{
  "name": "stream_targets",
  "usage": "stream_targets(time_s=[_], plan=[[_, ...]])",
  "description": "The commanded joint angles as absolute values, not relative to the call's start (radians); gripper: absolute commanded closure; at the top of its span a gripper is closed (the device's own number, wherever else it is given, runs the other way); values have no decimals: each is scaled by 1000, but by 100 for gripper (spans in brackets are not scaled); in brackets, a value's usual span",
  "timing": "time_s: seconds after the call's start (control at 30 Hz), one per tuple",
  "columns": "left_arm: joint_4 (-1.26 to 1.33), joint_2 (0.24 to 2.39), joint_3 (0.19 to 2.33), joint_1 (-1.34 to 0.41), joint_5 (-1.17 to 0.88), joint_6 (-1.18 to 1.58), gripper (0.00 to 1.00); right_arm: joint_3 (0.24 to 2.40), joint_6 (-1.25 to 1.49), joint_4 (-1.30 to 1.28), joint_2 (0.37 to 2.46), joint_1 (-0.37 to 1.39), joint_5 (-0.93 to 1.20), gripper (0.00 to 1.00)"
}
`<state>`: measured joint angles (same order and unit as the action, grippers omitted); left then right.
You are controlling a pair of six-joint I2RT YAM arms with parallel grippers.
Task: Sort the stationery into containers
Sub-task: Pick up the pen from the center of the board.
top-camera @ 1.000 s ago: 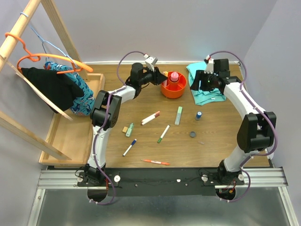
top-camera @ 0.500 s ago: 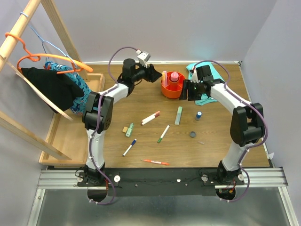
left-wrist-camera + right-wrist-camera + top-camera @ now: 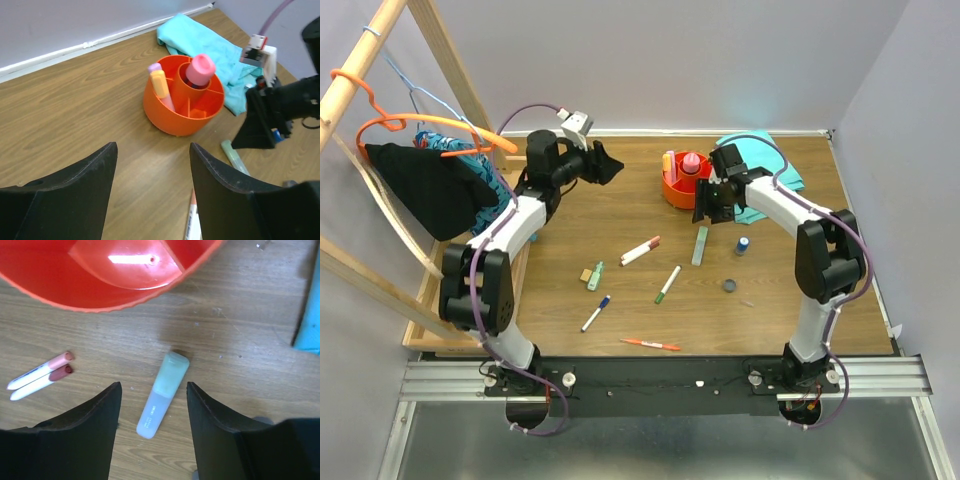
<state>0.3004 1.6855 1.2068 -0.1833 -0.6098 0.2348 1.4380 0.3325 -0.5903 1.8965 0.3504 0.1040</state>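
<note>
The orange tub (image 3: pixel 682 190) (image 3: pixel 170 117) (image 3: pixel 100 280) stands at the back centre. The pink glue bottle (image 3: pixel 691 163) (image 3: pixel 200 70) is in its central cup, and two pastel highlighters (image 3: pixel 668 160) (image 3: pixel 160 84) stand in a side compartment. My left gripper (image 3: pixel 610 165) (image 3: pixel 152 146) is open and empty, well left of the tub. My right gripper (image 3: pixel 703 212) (image 3: pixel 154 384) hangs open above a green highlighter (image 3: pixel 700 245) (image 3: pixel 164 395) lying just in front of the tub. Two white markers (image 3: pixel 640 250) (image 3: pixel 40 376) lie to its left.
A green pen (image 3: pixel 667 284), a blue pen (image 3: pixel 596 313), an orange pen (image 3: pixel 652 344), a small green highlighter (image 3: pixel 595 275) beside a tan eraser (image 3: pixel 585 274), a blue-capped bottle (image 3: pixel 743 245) and a dark disc (image 3: pixel 729 286) lie on the table. Teal cloth (image 3: pixel 765 160) at back right; wooden tray (image 3: pixel 470 290) at left.
My left gripper opened and drew back to the left, away from the tub, where highlighters now stand. My right gripper came off the teal cloth to above the green highlighter.
</note>
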Motion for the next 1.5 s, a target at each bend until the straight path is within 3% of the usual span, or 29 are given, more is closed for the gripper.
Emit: stream_targets(time_s=[0.0, 0.8, 1.17, 1.3, 1.37, 1.47], plan=[[201, 1566, 1140, -190, -607, 247, 31, 1477, 405, -666, 1928, 367, -37, 39], [160, 1419, 997, -202, -589, 241, 31, 1433, 505, -624, 2043, 417, -6, 48], [152, 1402, 980, -212, -589, 250, 31, 1371, 448, -655, 2011, 430, -40, 71], [108, 1419, 1003, -238, -577, 224, 30, 1410, 365, -638, 1902, 428, 97, 79], [75, 1456, 1038, -250, -565, 222, 28, 1428, 292, -605, 1839, 431, 190, 89], [31, 1517, 1094, -256, -572, 232, 28, 1427, 234, -551, 1758, 431, 284, 94]])
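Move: Below and behind the right hand lies the pen, the stubby teal one, its middle about 4 cm back, 1 cm left and 6 cm down. From that hand the red bowl stands some 11 cm ahead and 4 cm left, the blue-capped bottle 4 cm back and 9 cm right, and the red marker pair 5 cm back and 15 cm left. For the left hand the pen is roughly 20 cm right, 11 cm back and 22 cm below. Sinking about 5 cm and easing 2 cm back onto the pen's teal end, the right hand turns slightly clockwise, pinches the pen between its half-closing fingers, then rises 3 to 4 cm with it, shifting a little left. Meanwhile the left hand, fingers still open, draws back some 8 cm, sinks a little and tips slightly down. ##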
